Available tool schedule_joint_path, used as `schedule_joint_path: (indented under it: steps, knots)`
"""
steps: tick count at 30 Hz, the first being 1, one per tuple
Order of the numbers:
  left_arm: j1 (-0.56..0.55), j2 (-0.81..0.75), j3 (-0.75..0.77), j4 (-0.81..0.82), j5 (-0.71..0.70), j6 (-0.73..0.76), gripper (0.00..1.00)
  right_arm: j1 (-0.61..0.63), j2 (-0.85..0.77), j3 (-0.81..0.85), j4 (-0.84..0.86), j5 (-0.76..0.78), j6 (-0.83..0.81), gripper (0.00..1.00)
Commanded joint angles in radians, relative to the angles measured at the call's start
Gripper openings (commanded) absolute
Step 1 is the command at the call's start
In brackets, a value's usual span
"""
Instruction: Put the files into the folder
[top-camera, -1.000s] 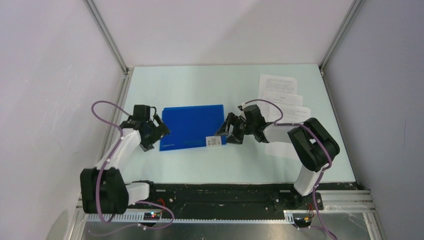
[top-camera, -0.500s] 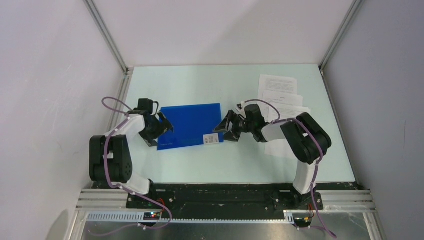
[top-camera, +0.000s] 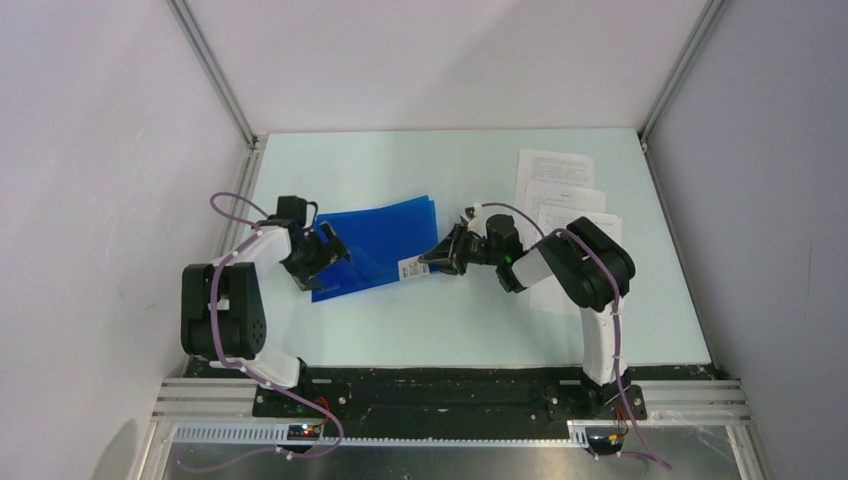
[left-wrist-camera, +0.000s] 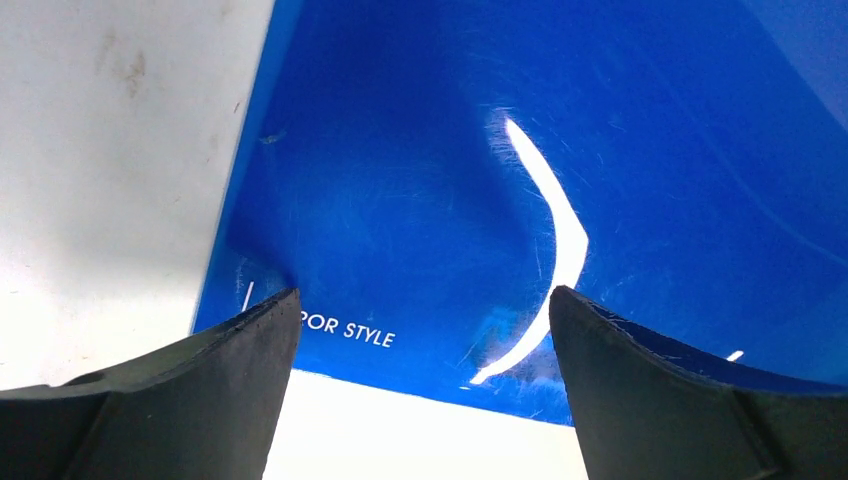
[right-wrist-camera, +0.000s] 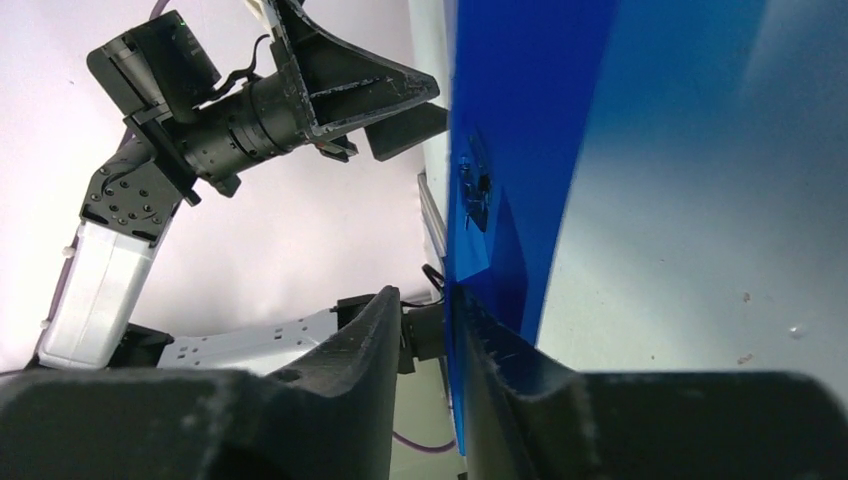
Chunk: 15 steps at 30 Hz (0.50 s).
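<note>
The blue folder (top-camera: 375, 245) lies left of the table's middle, its right edge with the white label (top-camera: 410, 268) lifted off the table. My right gripper (top-camera: 432, 260) is at that lifted edge. In the right wrist view the cover (right-wrist-camera: 520, 120) lies against one finger while a narrow gap still shows beside the other, so the right gripper (right-wrist-camera: 425, 300) is not quite shut. My left gripper (top-camera: 330, 258) stands wide open over the folder's left near corner (left-wrist-camera: 330, 330), its fingers (left-wrist-camera: 240, 350) straddling the printed front edge. The files (top-camera: 565, 190), white printed sheets, lie fanned at the back right.
Pale table (top-camera: 450, 320) enclosed by white walls, with aluminium posts at the back corners. The left arm (right-wrist-camera: 250, 110) shows beyond the folder in the right wrist view. My right arm's elbow (top-camera: 590, 265) covers the nearest sheets.
The right gripper's jaws have narrowed around the folder's right edge and that edge has risen off the table. The left gripper has stayed wide open at the folder's left corner.
</note>
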Motion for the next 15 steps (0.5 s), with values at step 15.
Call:
schedule_joint_path:
  steps: [15]
  knots:
    - [-0.052,-0.383,0.299,-0.204,0.132,0.097,0.98,-0.094,-0.503,0.180,-0.811,0.330,-0.470,0.00]
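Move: The folder's right edge, close to its near corner, is already between the right gripper's partly open pads. From that hand, the folder's middle lies about 15 cm left and 4 cm ahead, the white label some 6 cm left and 1 cm back, and the nearest file about 36 cm right, level with it, on the table some 4 cm lower. From the left gripper, open over the folder's near left corner, the folder's middle lies about 11 cm right and 6 cm ahead. Shut the right gripper on the folder's edge beside the label, then, keeping the pinch, raise it about 5 cm, drawing right and forward while the fingertips tip down some 10 degrees. As the right hand lifts, bring the left gripper free of the folder's near left corner, wide open, straight up some 13 cm, swinging its fingers outward about 20 degrees. ##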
